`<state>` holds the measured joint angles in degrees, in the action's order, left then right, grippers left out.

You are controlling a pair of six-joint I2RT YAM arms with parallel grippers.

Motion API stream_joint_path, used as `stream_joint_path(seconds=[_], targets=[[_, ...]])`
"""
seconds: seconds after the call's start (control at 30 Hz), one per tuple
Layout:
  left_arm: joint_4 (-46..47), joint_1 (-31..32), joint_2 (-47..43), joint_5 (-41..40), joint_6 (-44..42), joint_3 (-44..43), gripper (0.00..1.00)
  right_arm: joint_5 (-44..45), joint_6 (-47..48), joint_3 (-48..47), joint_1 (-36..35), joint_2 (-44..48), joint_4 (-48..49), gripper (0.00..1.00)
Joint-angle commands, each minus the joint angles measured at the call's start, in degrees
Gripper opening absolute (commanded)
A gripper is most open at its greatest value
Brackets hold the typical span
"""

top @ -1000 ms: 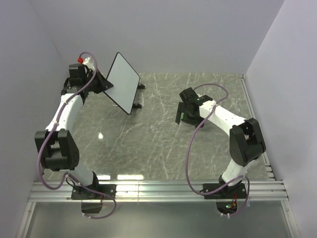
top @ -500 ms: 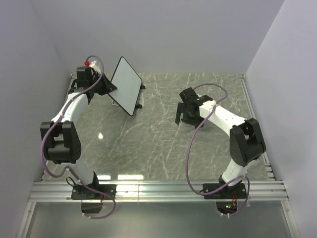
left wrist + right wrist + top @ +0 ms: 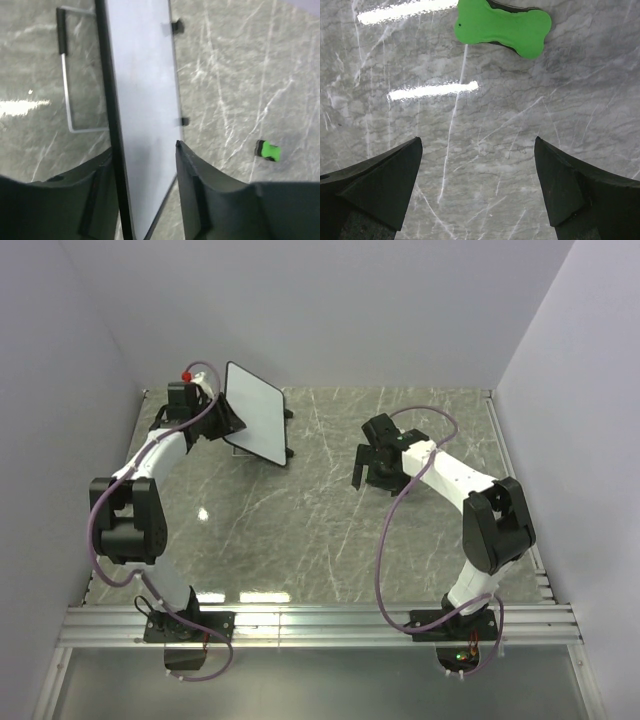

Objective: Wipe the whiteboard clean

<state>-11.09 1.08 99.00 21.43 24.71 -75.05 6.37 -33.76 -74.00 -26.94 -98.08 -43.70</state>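
The whiteboard [image 3: 255, 413] stands tilted on its black legs at the back left of the table, and its white face [image 3: 142, 75] shows no marks. My left gripper [image 3: 228, 420] is at the board's left edge. Its jaws [image 3: 144, 147] are open and straddle that edge, the black rim lying by the left finger and the right finger standing off the face. The green bone-shaped eraser [image 3: 505, 25] lies flat on the table just ahead of my right gripper [image 3: 477, 142], which hangs wide open over bare marble [image 3: 372, 465]. The left wrist view shows the eraser [image 3: 268, 150] far to the right.
A thin wire stand leg [image 3: 67, 90] juts out behind the board. Grey walls close in the left, back and right sides. A metal rail [image 3: 320, 620] runs along the near edge by the arm bases.
My left arm swung the whiteboard down and to the right until it stood on its legs, then its jaws spread apart. My right gripper stayed wide open and shifted slightly.
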Motion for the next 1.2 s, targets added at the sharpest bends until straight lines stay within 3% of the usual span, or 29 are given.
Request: stream_joint_path(seconds=[0.0,0.07,0.13,0.4,0.6,0.67,0.83,1.17], targets=[[-0.1,0.1,-4.2,-1.4,-1.5,-0.5,0.5,-0.2,0.4,-2.6,0.4,-1.1,0.2,1.0],[-1.9,0.0,-5.9,-2.6,-1.9,-1.4,0.85,-0.3,0.3,-2.9,0.5,-1.1,0.3,1.0],[-3.1,-0.6,-8.3,-3.2,-2.2,-1.9,0.99,-0.7,0.4,-3.2,0.4,-0.7,0.8,1.0],[-9.2,-5.3,-18.0,-8.1,-4.0,-1.3,0.99,-3.3,0.8,-4.2,0.5,1.1,3.4,1.0],[-14.5,-7.6,-27.2,-14.3,-1.7,2.8,0.99,-6.2,0.9,-3.4,0.4,8.7,10.4,1.0],[-19.0,-7.6,-28.1,-13.9,-0.4,4.2,1.0,-6.2,0.2,-5.5,0.5,10.5,9.6,1.0],[-18.8,-7.6,-34.0,-7.6,0.8,9.6,1.0,-10.7,0.3,-7.8,0.7,12.6,10.4,1.0],[-20.9,-6.6,-35.7,-3.7,2.1,9.3,0.99,-17.4,-2.7,-8.4,0.8,16.6,13.8,1.0]])
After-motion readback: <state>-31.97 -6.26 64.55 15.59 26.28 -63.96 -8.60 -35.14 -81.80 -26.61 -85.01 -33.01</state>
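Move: The whiteboard leans with its raised left edge still between the left hand's part-open fingers; its middle is about 9 cm ahead, 5 cm to the right and some 7 cm below that hand. The green eraser lies on the table about 6 cm ahead of the wide-open right hand, 1 cm to its right and 6 cm lower, with the board's middle some 24 cm ahead and 36 cm left of it. From the left hand the eraser is roughly 42 cm right, 9 cm back and 14 cm down. The whiteboard's left edge comes free as the left fingers spread wide; that hand draws back about 14 cm and leftward, arching up and then sinking partway, and turns some 15 degrees counter-clockwise. From above the eraser the empty right hand rises about 17 cm, drifting left and tilting its fingers up and outward, still wide open. ##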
